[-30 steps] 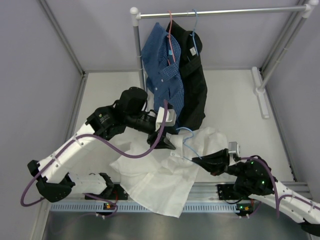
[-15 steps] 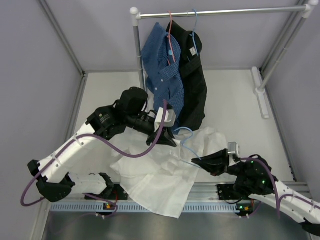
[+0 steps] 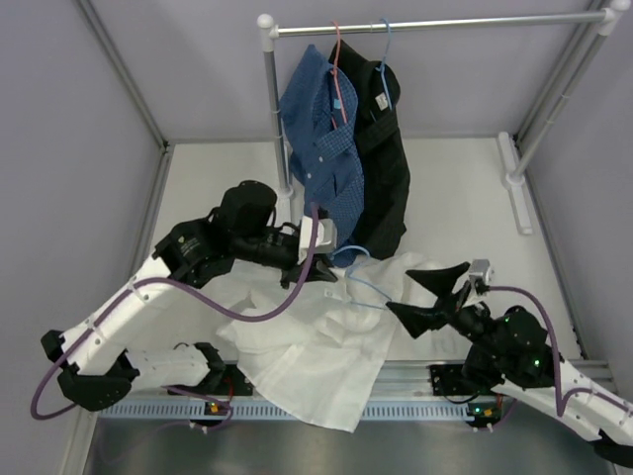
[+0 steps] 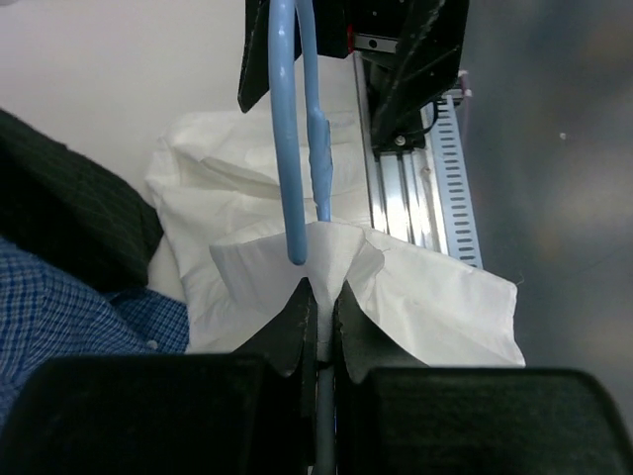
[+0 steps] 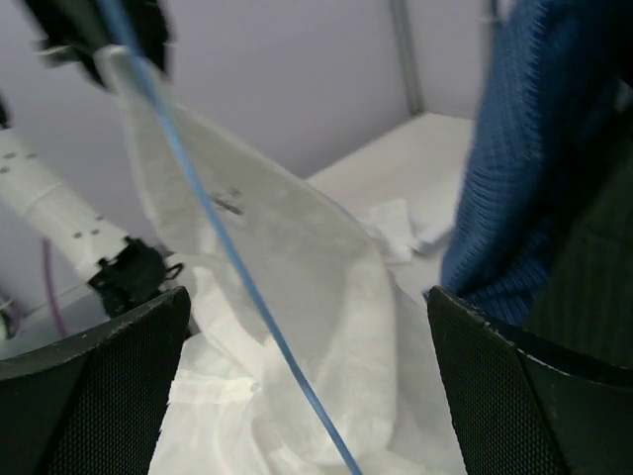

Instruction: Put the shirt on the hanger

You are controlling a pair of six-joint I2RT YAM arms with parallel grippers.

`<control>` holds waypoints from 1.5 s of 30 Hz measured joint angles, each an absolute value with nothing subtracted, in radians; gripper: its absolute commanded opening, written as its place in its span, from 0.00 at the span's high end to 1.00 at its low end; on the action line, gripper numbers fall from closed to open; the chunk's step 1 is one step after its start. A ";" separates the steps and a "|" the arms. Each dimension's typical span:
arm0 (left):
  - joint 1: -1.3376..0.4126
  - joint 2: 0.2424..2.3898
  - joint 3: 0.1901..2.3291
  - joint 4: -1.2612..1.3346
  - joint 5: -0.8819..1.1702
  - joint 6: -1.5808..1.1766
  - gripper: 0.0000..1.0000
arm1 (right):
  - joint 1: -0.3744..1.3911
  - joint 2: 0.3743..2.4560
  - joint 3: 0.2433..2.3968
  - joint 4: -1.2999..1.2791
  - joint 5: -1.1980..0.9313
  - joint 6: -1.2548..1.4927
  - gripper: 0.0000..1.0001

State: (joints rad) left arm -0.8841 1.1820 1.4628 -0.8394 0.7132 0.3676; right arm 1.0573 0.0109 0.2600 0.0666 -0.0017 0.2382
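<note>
The white shirt (image 3: pixel 316 346) lies crumpled on the table between the arms. The light-blue wire hanger (image 3: pixel 368 287) sits partly inside it, hook (image 3: pixel 354 253) sticking out at the collar. My left gripper (image 3: pixel 333 271) is shut on the hanger's neck and the collar fabric. In the left wrist view (image 4: pixel 318 293) the hook (image 4: pixel 287 148) points away from the jaws, with the shirt (image 4: pixel 425 287) spread beyond. My right gripper (image 3: pixel 427 293) is wide open and empty above the shirt's right side. In the right wrist view (image 5: pixel 307 297) the hanger wire (image 5: pixel 227 257) crosses the lifted shirt (image 5: pixel 326 297).
A blue checked shirt (image 3: pixel 321 139) on a pink hanger and a black shirt (image 3: pixel 388 168) on a blue hanger hang from the rail (image 3: pixel 435 22) at the back, just behind my left gripper. The rail post (image 3: pixel 272 109) stands nearby. A metal track (image 3: pixel 415 380) runs along the front edge.
My right gripper has opened wide, let go of the hanger wire and shirt, and lifted up and to the right. My left arm has shifted slightly left, still gripping.
</note>
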 measured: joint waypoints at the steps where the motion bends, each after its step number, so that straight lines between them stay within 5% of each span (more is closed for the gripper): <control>1: -0.884 1.163 1.457 -0.838 0.684 0.361 1.00 | 1.058 0.010 0.272 0.019 0.070 0.268 0.00; 8: -0.884 0.979 1.351 -0.819 0.435 0.284 1.00 | 1.058 0.009 0.370 -0.388 0.487 0.562 0.02; 14: -0.884 0.884 1.256 -0.815 0.346 0.244 1.00 | 1.058 0.046 0.449 -0.521 0.625 0.701 0.30; 19: -0.884 0.810 1.200 -0.770 0.235 0.175 1.00 | 1.058 0.305 0.436 -0.375 0.413 0.667 0.40; 29: -0.884 0.774 1.177 -0.650 0.159 0.070 1.00 | 1.058 0.629 0.231 0.158 0.015 0.616 0.41; 45: -0.884 0.742 1.098 -0.575 0.176 0.020 1.00 | 0.992 0.644 0.202 0.352 0.117 0.686 0.46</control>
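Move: The right hand, open around the hanger's free end, is bound for the white shirt's loose upper part, about 10 cm left, 7 cm ahead and 15 cm below. The hanger's middle is some 6 cm left and 1 cm ahead, about level; the dark shirt hangs roughly 22 cm ahead and 5 cm left. From the left hand, already pinching collar and hanger, that loose part lies about 6 cm ahead, 2 cm right, 18 cm below. Right hand backs rightward, then, half-closing, swings ~15 cm left and down towards shirt; left hand pulls hanger left. ##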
